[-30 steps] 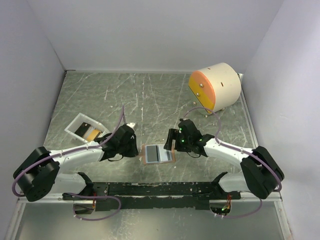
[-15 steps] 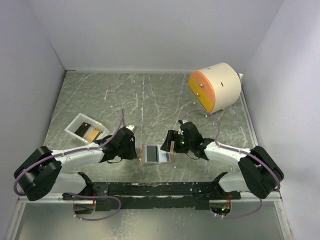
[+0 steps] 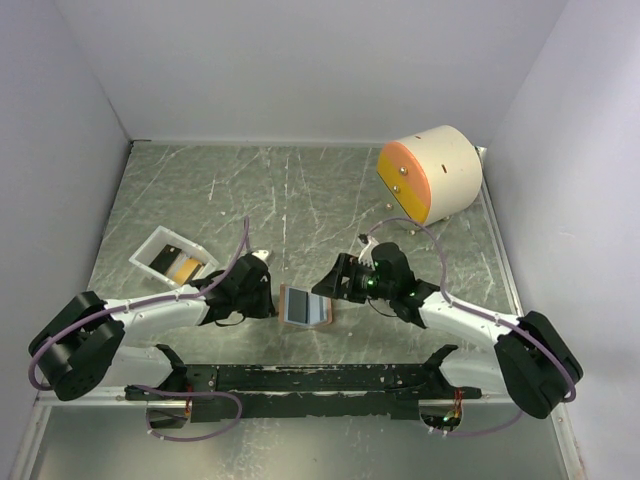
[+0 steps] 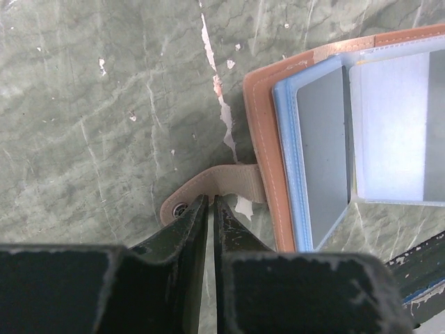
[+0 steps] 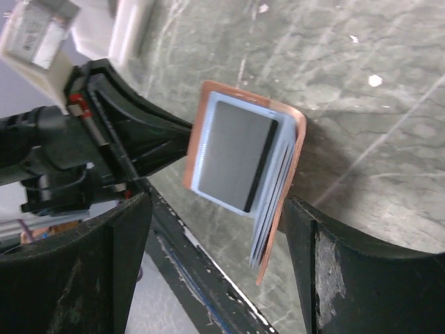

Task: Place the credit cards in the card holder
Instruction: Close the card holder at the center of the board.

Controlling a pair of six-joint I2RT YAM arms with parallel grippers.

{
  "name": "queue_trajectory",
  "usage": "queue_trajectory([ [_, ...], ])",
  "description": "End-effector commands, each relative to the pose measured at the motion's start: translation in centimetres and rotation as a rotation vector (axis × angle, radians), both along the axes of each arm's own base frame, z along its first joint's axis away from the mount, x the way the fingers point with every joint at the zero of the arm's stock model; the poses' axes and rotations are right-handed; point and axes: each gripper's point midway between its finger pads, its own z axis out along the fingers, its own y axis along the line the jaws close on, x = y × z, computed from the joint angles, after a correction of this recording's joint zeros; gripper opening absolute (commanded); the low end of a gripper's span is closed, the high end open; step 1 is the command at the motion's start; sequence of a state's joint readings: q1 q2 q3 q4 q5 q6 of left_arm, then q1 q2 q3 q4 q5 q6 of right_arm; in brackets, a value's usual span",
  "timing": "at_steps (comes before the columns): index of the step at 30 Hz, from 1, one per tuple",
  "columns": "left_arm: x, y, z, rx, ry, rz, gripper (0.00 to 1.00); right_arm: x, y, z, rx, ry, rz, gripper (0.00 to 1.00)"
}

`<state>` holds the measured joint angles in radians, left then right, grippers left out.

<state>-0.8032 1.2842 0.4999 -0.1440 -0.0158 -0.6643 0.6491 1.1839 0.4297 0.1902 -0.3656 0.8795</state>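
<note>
The salmon card holder point(image 3: 305, 307) lies near the front middle, its right flap lifted off the table. A grey card with a dark stripe point(image 5: 236, 156) sits in its clear pockets point(image 4: 389, 132). My left gripper point(image 4: 210, 198) is shut on the holder's strap point(image 4: 226, 182), beside the snap stud point(image 4: 179, 207). My right gripper point(image 5: 217, 209) is open and tilted, and the raised flap point(image 5: 278, 209) stands between its fingers. From above it point(image 3: 335, 283) hovers at the holder's right edge. A dark credit card point(image 3: 170, 253) and an orange one point(image 3: 186, 268) lie in the white tray.
The white tray point(image 3: 150, 245) sits behind my left arm. A big cream cylinder with an orange face point(image 3: 430, 172) lies at the back right. A black rail point(image 3: 310, 378) runs along the front edge, close below the holder. Walls close in three sides.
The right gripper has swung up and slightly left, tilting over. The holder's right flap has risen, so the holder looks narrower from above. The left gripper stays on the strap.
</note>
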Motion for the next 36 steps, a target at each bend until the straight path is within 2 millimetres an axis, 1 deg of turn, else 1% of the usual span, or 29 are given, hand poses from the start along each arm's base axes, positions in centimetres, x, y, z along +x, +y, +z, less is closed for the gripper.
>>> queue_trajectory([
  [1, -0.2, -0.8, -0.1, -0.038, 0.003, -0.011, 0.19, -0.7, 0.8, 1.4, 0.101, 0.008, 0.029, 0.76],
  [6, -0.3, -1.7, 0.1, -0.076, 0.013, -0.028, 0.19, -1.2, 1.8, 2.8, 0.21, 0.022, 0.055, 0.74],
  [10, -0.4, -2.8, 0.6, -0.125, 0.022, -0.052, 0.19, -1.1, 2.6, 3.3, 0.227, 0.021, 0.071, 0.72],
  [15, -0.3, -3.5, 1.0, -0.152, 0.022, -0.06, 0.19, -1.0, 3.8, 4.0, 0.242, 0.013, 0.097, 0.7],
  [19, -0.4, -4.0, 1.5, -0.191, 0.022, -0.062, 0.19, -0.7, 4.1, 3.2, 0.19, 0.008, 0.105, 0.68],
  [23, -0.4, -3.7, 1.5, -0.183, 0.019, -0.05, 0.19, -0.6, 4.1, 2.4, 0.158, 0.016, 0.101, 0.67],
  [26, -0.3, -3.4, 1.6, -0.175, 0.012, -0.039, 0.19, -0.5, 4.3, 1.9, 0.13, 0.022, 0.101, 0.63],
  [29, -0.2, -3.1, 1.9, -0.167, 0.006, -0.028, 0.2, -0.6, 4.8, 1.4, 0.097, 0.026, 0.114, 0.57],
  [32, 0.1, -2.5, 2.4, -0.139, -0.009, -0.004, 0.2, -0.5, 4.9, 0.6, 0.019, 0.016, 0.111, 0.49],
  [36, 0.5, -2.0, 3.8, -0.145, -0.041, 0.028, 0.22, -0.7, 4.8, -1.1, -0.055, 0.035, 0.105, 0.42],
])
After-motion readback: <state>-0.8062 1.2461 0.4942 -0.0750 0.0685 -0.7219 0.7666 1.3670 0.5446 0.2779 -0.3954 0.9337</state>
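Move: The card holder's raised right cover is against the right hand's outer finger; its middle lies about 4 cm back, 1 cm left and 4 cm below that hand. The card holder's middle is some 4 cm left, 3 cm back and 7 cm down. The closing strap lies about 1 cm ahead of the left hand and 1 cm below it. The white tray is roughly 22 cm left of the left hand and 12 cm ahead. Right hand pushes raised cover about 5 cm left, fingers narrowing; left hand goes 3 cm right, then rises. ##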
